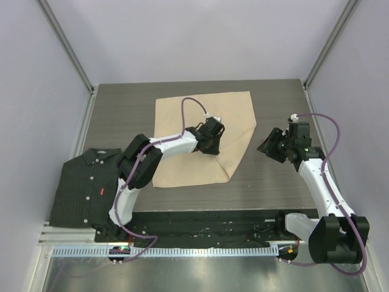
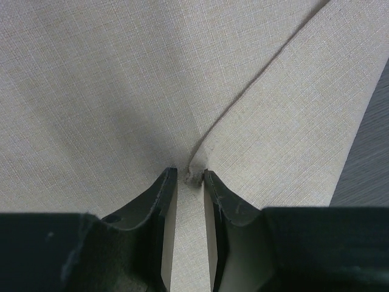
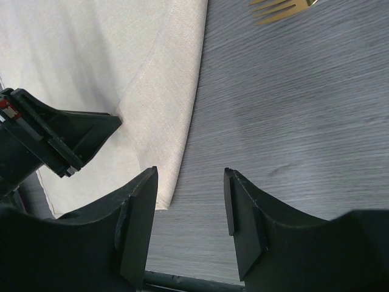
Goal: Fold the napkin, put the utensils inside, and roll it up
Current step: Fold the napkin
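Note:
The beige napkin [image 1: 179, 121] lies flat in the middle of the table, its near right corner folded over toward its centre. In the left wrist view the folded flap [image 2: 285, 121] ends in a frayed corner right at my fingertips. My left gripper [image 2: 190, 173] is down on the cloth, jaws narrow but still apart, the corner between their tips. My right gripper [image 3: 189, 173] hovers open over bare table just right of the napkin's edge [image 3: 176, 121], holding nothing. Golden fork tines [image 3: 279, 9], one of the utensils, show at the top of the right wrist view.
A dark button-up shirt [image 1: 85, 185] lies at the near left of the table. Grey walls close in the left, right and back. The left arm's gripper body [image 3: 61, 140] sits close to my right fingers.

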`<state>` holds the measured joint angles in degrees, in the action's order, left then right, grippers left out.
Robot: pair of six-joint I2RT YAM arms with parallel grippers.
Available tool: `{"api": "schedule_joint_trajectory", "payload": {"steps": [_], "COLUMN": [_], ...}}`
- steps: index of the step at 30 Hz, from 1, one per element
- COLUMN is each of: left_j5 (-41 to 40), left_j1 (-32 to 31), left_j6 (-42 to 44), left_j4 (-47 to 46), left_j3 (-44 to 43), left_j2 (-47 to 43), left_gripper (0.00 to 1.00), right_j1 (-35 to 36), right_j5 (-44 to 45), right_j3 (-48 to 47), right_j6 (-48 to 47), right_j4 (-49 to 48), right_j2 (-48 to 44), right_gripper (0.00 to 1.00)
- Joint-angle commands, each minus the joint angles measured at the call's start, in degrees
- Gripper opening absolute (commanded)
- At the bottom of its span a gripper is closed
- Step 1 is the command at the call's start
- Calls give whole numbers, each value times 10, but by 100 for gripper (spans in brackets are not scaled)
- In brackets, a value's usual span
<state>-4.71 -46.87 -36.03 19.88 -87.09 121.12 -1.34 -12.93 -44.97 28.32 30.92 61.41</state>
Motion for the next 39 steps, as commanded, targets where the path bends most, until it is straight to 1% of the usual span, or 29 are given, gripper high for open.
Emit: {"api": "schedule_joint_trajectory", "payload": {"steps": [1, 2, 4, 6, 7, 8, 10, 18, 26, 30, 31, 34, 35, 39], "left_j5": [9, 15, 22, 27, 28, 30, 27, 0, -5, -3, -2, -1, -15, -57], "left_j1": [-2, -2, -2, -2, -3, -2, -2, 16, 72, 107, 125, 159, 166, 204], "left_j6": [-10, -10, -11, -14, -15, -16, -17, 3, 46, 75, 81, 112, 136, 179], "left_j4": [-21, -26, -30, -35, -37, -38, -40, -19, 14, 38, 45, 69, 83, 104], "left_j3": [-15, -14, -14, -14, -14, -14, -15, -12, -4, -13, -18, -45, -61, -99], "left_j2": [10, 11, 13, 14, 16, 15, 11, -44, -77, -77, -74, -53, -48, -29], "left_gripper": [26, 23, 22, 15, 13, 6, 0, 0, 0, 0, 0, 0, 0, 0], "right_j1": [-2, -2, -2, -2, -2, -2, -2, -2, -2, -2, -2, -2, -2, -2], "right_j5": [-8, -7, -6, -6, -6, -6, -5, -2, -5, -5, -5, -7, -7, -5], "right_j3": [2, 2, 5, 6, 7, 8, 8, 8, 7, 4, 3, 3, 3, 4], "right_j6": [-8, -9, -9, -9, -9, -9, -10, -12, -12, -12, -12, -12, -12, -12], "right_j4": [-6, -6, -6, -6, -6, -5, -6, -2, -1, 0, 0, 1, 1, 2], "right_j2": [-6, -7, -7, -8, -8, -9, -9, -15, -15, -16, -16, -16, -15, -14], "right_gripper": [55, 56, 55, 56, 56, 56, 55, 56, 56, 56, 56, 56, 56, 56]}}
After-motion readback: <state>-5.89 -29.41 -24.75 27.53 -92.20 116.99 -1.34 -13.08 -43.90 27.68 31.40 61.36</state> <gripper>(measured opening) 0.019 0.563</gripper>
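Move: The napkin's already folded-over corner tip sits right between the left hand's parted fingertips, barely below the hand point. From this hand, the far-left corner of the napkin lies about 23 cm ahead and 24 cm left; the near end of the diagonal crease is some 11 cm back and 6 cm right, its far end roughly 12 cm ahead and 17 cm right. From the right hand, the tip is about 21 cm left, 5 cm ahead and 11 cm lower. The left hand shuts its partly open fingers on the folded-over tip low over the cloth, easing about 1 cm to the right as they close, and pinches it. Keeping hold, it first lifts the tip and then draws it left and forward towards the napkin's far-left corner, travelling some 13 cm left, 10 cm forward and 5 cm up, while the wrist turns roughly 10 degrees counter-clockwise. ##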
